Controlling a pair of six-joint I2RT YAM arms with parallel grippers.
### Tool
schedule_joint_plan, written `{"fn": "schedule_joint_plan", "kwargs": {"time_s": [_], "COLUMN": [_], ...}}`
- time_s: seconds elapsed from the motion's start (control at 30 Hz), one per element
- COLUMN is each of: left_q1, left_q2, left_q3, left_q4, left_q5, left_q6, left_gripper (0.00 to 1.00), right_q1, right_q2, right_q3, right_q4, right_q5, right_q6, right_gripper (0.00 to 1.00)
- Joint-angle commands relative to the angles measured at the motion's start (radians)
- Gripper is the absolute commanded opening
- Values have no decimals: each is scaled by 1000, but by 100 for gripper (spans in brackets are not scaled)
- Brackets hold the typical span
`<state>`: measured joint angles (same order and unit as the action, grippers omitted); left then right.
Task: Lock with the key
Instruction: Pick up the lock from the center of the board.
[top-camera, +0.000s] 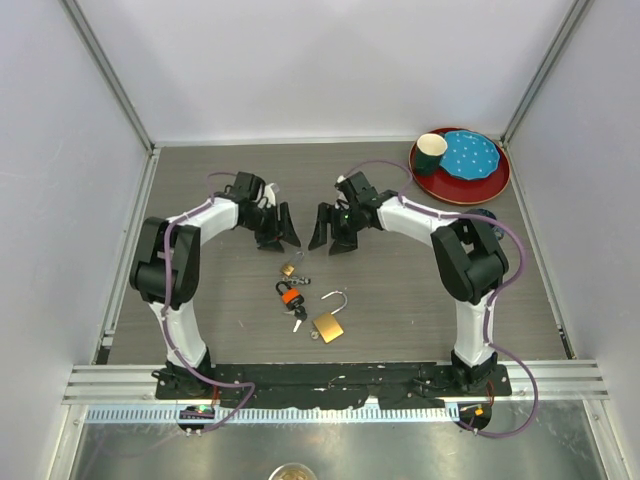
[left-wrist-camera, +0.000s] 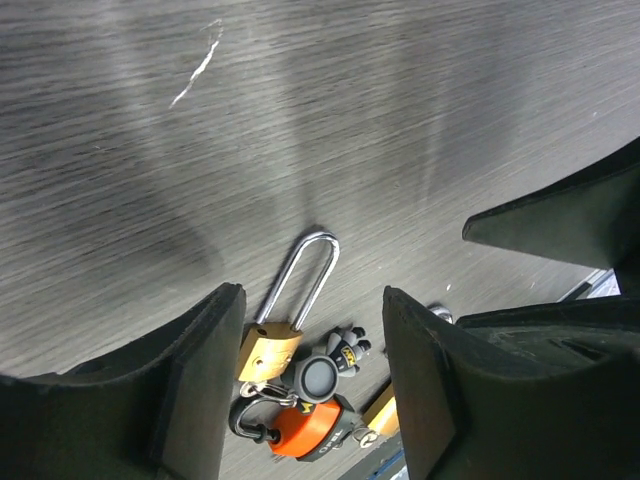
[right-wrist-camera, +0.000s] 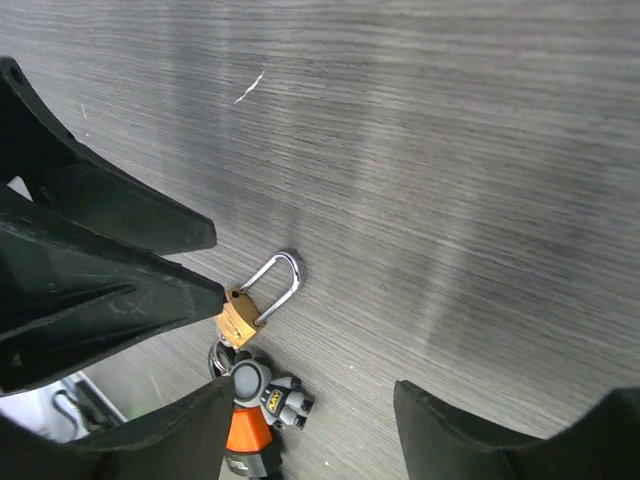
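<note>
A small brass padlock (top-camera: 288, 268) with a long shackle lies on the table just in front of both grippers. It is joined to a key bunch (top-camera: 290, 296) that has an orange and black padlock and a grey figure. A larger brass padlock (top-camera: 328, 326) lies nearer, with its shackle swung open. My left gripper (top-camera: 278, 234) hangs open above and behind the small padlock (left-wrist-camera: 266, 354). The grey figure (left-wrist-camera: 325, 376) and the orange padlock (left-wrist-camera: 305, 430) show between its fingers. My right gripper (top-camera: 331, 232) is open too, with the small padlock (right-wrist-camera: 238, 317) to its left. Neither gripper holds anything.
A red plate (top-camera: 492, 186) at the back right carries a blue plate (top-camera: 472, 156) and a dark green cup (top-camera: 431, 152). White walls close in the table on three sides. The two grippers' fingertips point toward each other, a short gap apart.
</note>
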<state>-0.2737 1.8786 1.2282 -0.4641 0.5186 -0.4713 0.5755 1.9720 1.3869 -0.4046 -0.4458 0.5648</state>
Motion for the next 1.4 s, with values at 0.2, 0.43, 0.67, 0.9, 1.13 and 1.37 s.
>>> {"fn": "schedule_joint_plan", "kwargs": {"time_s": [0.2, 0.43, 0.67, 0.9, 1.13, 1.37], "left_q1": [-2, -2, -1, -2, -1, -2], "left_q2": [24, 34, 47, 53, 76, 83], "left_q3": [-30, -70, -81, -73, -70, -65], "left_q4": [-1, 21, 48, 27, 42, 48], "left_q5": [35, 32, 63, 61, 74, 69], "left_q6": [26, 28, 20, 45, 34, 22], "left_gripper": [50, 40, 30, 28, 22, 20], "right_q1": [-5, -5, -5, -2, 4, 24], "right_q2": [1, 47, 132, 206, 222, 246], "right_q3": [-144, -193, -152, -117, -137, -163], "right_q4": [317, 427, 501, 564, 590, 681], "right_q5": [-175, -183, -177, -172, -180, -208], "right_q6": [334, 417, 478, 518, 524, 563], "right_gripper": [58, 49, 44, 40, 36, 30]}}
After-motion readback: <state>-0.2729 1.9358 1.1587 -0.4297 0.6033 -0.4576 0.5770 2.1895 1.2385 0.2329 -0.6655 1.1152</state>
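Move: The small brass lock, shackle pointing away from the base, lies about 3 cm back from the left gripper, 1 cm to its right and 4 cm below. From the right gripper it is roughly 7 cm left, 1 cm back and 5 cm down. Counted from the lock, the grey key-ring figure sits some 4 cm back and 1 cm right, and the orange padlock about 8 cm back and 1 cm left. Bring the right gripper about 6 cm left and 4 cm down to the lock's shackle, first easing back 2 cm, then forward again, while turning the wrist some 30 degrees so the fingers reach flatter to the left; close them around the shackle's bend. Meanwhile sink the left gripper 3 cm and draw it back 2.5 cm, narrowing its fingers to flank the brass body. ##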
